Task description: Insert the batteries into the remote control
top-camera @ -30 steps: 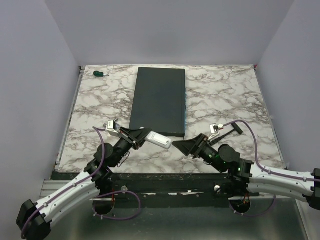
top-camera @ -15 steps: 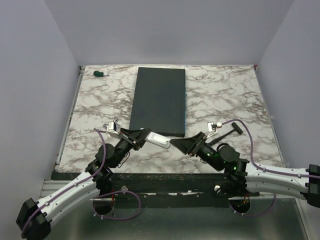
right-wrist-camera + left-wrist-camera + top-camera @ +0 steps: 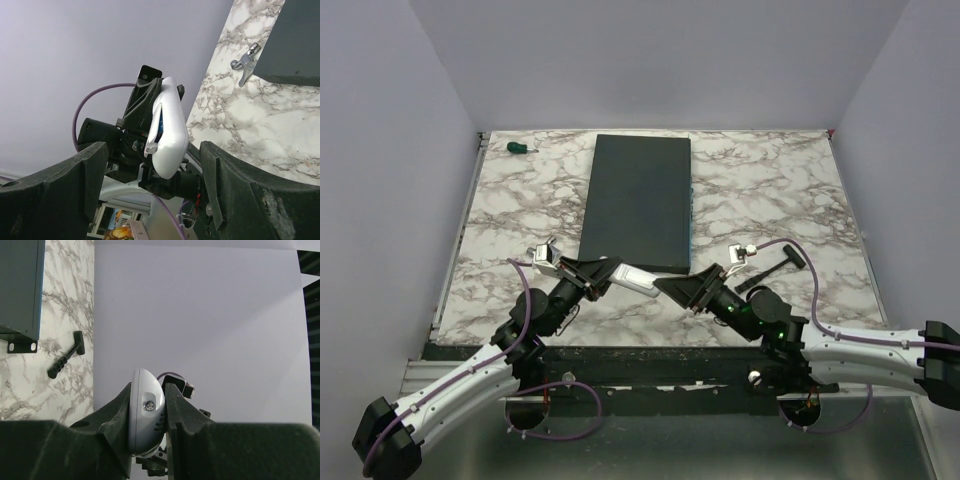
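My left gripper [image 3: 603,272] is shut on the remote control [image 3: 634,278], a white oblong handset held off the table and pointing right. In the left wrist view its rounded end [image 3: 146,407] is pinched between the two black fingers. My right gripper [image 3: 665,285] is open, and its jaws stand either side of the remote's free end [image 3: 172,132] without touching it. A sliver of blue, a battery [image 3: 159,126], shows in a slit along the remote's back, beside a thin white strip [image 3: 152,145] that stands slightly proud. I cannot tell how many batteries are inside.
A large dark grey slab [image 3: 638,200] lies in the middle of the marble table [image 3: 510,210]. A black T-shaped tool [image 3: 778,266] lies right of the grippers. A green-handled screwdriver [image 3: 520,148] rests at the far left corner. Grey walls close three sides.
My right gripper has moved left to the remote, so its jaws now flank the free end, and they have narrowed a little. The left gripper and remote have barely moved.
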`<state>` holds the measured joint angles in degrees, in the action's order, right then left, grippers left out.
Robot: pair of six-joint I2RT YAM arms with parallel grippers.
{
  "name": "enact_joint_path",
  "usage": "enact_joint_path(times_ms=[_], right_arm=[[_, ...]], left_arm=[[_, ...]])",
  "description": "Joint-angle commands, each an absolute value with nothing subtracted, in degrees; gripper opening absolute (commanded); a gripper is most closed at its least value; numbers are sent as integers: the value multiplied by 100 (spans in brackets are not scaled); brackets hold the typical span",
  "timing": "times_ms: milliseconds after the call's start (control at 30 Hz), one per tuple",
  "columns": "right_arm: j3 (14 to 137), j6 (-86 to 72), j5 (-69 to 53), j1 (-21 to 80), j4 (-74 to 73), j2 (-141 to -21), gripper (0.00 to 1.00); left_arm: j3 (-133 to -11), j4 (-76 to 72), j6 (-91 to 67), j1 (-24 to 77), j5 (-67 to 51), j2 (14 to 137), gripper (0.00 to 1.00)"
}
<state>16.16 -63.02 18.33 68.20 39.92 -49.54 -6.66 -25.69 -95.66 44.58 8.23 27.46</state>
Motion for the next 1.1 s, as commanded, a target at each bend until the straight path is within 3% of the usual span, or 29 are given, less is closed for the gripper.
enact_joint_path(times_ms=[0,467,1067], right_arm=[[1573,-6369,1832,6839,4338,-5116,80],[1451,-6509,1767,6823,5051,-5490,63],[1414,-6591,1663,6798,5241,-5702,56]], left_arm=[[-573,-2970,-9773,4447,913,2661,0],[-522,-3014,-9813,4447,922,2599,0],[-519,-3039,-9835,4447,929,2570,0]])
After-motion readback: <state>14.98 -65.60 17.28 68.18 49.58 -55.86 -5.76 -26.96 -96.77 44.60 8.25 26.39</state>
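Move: The remote control, already held by the left fingers, has its middle about 8 cm to the right hand's left and 3 cm ahead, about level; its free end is just ahead of the right fingertips. From the left hand the remote's middle is some 6 cm right and 3 cm back. The black box's middle lies about 35 cm ahead and 8 cm left of the right hand, and the hammer 20 cm ahead and 29 cm right; both are about 20 cm below. Around the remote control's free end the right fingers narrow from wide open to a little over half, bringing the table-side finger right beside its casing; contact can't be made out, and no squeeze shows. The right hand edges about 1 cm left, towards the left hand, dipping half a centimetre on the way and coming back up, with a roll of under 5 degrees. The left hand keeps its grip and holds the remote control nearly still. ##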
